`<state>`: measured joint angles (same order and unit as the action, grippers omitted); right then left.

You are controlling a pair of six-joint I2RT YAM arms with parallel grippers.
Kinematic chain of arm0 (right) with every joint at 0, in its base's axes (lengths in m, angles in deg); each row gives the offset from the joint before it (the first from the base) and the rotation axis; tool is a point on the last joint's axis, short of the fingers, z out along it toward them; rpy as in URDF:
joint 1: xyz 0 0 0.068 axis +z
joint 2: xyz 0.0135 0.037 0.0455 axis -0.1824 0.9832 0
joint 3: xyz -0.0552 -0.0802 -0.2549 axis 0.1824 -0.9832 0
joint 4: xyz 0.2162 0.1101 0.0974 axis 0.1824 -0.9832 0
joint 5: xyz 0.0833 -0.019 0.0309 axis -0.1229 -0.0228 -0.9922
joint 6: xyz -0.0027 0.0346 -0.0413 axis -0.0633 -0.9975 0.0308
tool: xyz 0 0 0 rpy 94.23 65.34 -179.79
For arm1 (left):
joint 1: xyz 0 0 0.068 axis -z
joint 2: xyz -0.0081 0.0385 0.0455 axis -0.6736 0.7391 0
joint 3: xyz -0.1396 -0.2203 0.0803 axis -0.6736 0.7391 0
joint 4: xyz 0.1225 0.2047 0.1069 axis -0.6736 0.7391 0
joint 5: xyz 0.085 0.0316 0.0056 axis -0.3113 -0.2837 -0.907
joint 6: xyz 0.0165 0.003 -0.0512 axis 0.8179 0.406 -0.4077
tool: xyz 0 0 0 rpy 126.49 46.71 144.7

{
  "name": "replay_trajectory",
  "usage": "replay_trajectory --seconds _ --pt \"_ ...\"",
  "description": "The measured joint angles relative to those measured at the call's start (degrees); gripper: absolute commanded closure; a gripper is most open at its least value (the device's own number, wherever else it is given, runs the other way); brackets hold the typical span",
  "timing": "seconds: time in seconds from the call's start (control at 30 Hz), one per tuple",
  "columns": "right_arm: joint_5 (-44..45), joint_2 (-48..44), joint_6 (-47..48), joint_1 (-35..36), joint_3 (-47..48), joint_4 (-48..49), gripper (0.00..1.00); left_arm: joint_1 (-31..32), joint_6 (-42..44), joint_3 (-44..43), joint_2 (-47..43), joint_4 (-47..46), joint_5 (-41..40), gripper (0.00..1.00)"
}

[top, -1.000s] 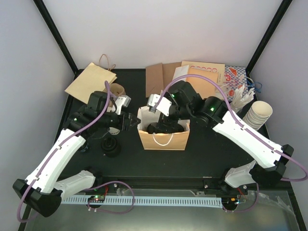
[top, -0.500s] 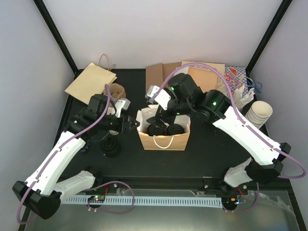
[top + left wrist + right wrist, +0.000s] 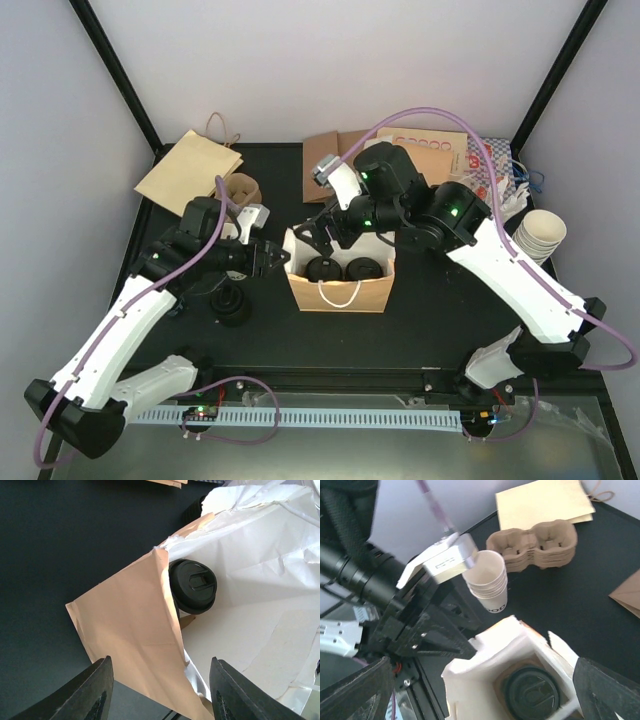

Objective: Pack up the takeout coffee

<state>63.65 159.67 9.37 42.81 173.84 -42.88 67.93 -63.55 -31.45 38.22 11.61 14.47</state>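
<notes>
A brown paper bag [image 3: 340,288] stands open in the middle of the table. Two takeout coffee cups with black lids [image 3: 322,268] [image 3: 362,268] sit side by side inside it. My left gripper [image 3: 272,258] is at the bag's left wall, open, with the wall's edge [image 3: 150,630] between its fingers and touching neither. One lid [image 3: 192,586] shows past that edge. My right gripper [image 3: 316,228] hangs open and empty above the bag's back left corner. Below it the right wrist view shows the bag's white inside [image 3: 485,680] and one lid [image 3: 532,692].
A short stack of lidless cups [image 3: 489,580] and a pulp carrier tray [image 3: 535,545] stand left of the bag, flat brown bags [image 3: 190,170] behind. Black lids [image 3: 232,305] sit front left. Another cup stack [image 3: 535,237] and printed packets [image 3: 490,165] are at the right.
My right gripper has lifted up and back out of the bag, still open, leaving both lidded cups inside. The left arm has barely moved.
</notes>
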Motion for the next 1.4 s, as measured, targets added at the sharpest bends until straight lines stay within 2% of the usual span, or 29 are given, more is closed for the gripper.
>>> replay_trajectory --seconds 0.13,0.3,0.47,0.57,0.8,1.07,1.23,1.4 --pt "5.40 -1.36 -5.07 0.00 -0.11 0.37 0.00 0.00 0.04 -0.15 -1.46 0.44 -1.22 0.45" --pt "16.96 -6.25 -9.66 -0.04 -2.89 -0.90 0.00 0.00 0.57 -2.34 -4.26 3.28 -4.35 0.37" --pt "29.46 -14.60 -10.58 -0.04 -12.55 -0.70 0.00 0.00 0.94 -3.63 -9.33 5.05 -7.45 0.28" --pt "32.63 -19.10 -8.48 -0.11 -20.28 1.25 0.00 0.00 1.01 -4.39 -11.17 5.88 -8.63 0.25" --pt "24.81 -29.55 3.43 -0.09 -37.70 9.35 0.00 0.00 0.90 -5.09 -10.49 6.21 -9.51 0.22" --pt "16.55 -34.38 11.54 -0.09 -46.58 15.02 0.00 0.00 0.96 -8.11 -8.61 5.97 -10.01 0.19" --pt "18.10 -35.45 14.80 2.01 -51.76 19.69 0.00 0.00 1.07 -8.92 -7.76 5.25 -10.16 0.18" --pt "23.74 -39.28 19.21 10.08 -58.36 24.87 0.00 0.00 1.66 -10.84 -5.79 4.96 -10.14 0.18"
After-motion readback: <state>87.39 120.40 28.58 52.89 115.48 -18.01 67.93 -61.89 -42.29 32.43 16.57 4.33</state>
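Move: The paper bag's mouth lies about 6 cm right of the right hand, level with it fore and aft and some 14 cm below. Inside, the two black lids sit some 26 cm below that hand, level with it fore and aft, about 3 cm and 12 cm to its right. From the left hand, which is at the bag's left rim, the mouth's middle is about 14 cm right, level fore and aft and 2 cm lower. The loose black lids stand about 13 cm left of the left hand, 6 cm nearer the base and 21 cm below. Sweeping right over the bag's mouth for about 13 cm, the right hand then sinks and draws back, easing slightly left, with its fingers wide open, to the mouth's right half, where they straddle the paper. It turns clockwise some 30 degrees and back again. The left hand leaves the left rim, rising about 8 cm and going a little left while its fingers open wider. ##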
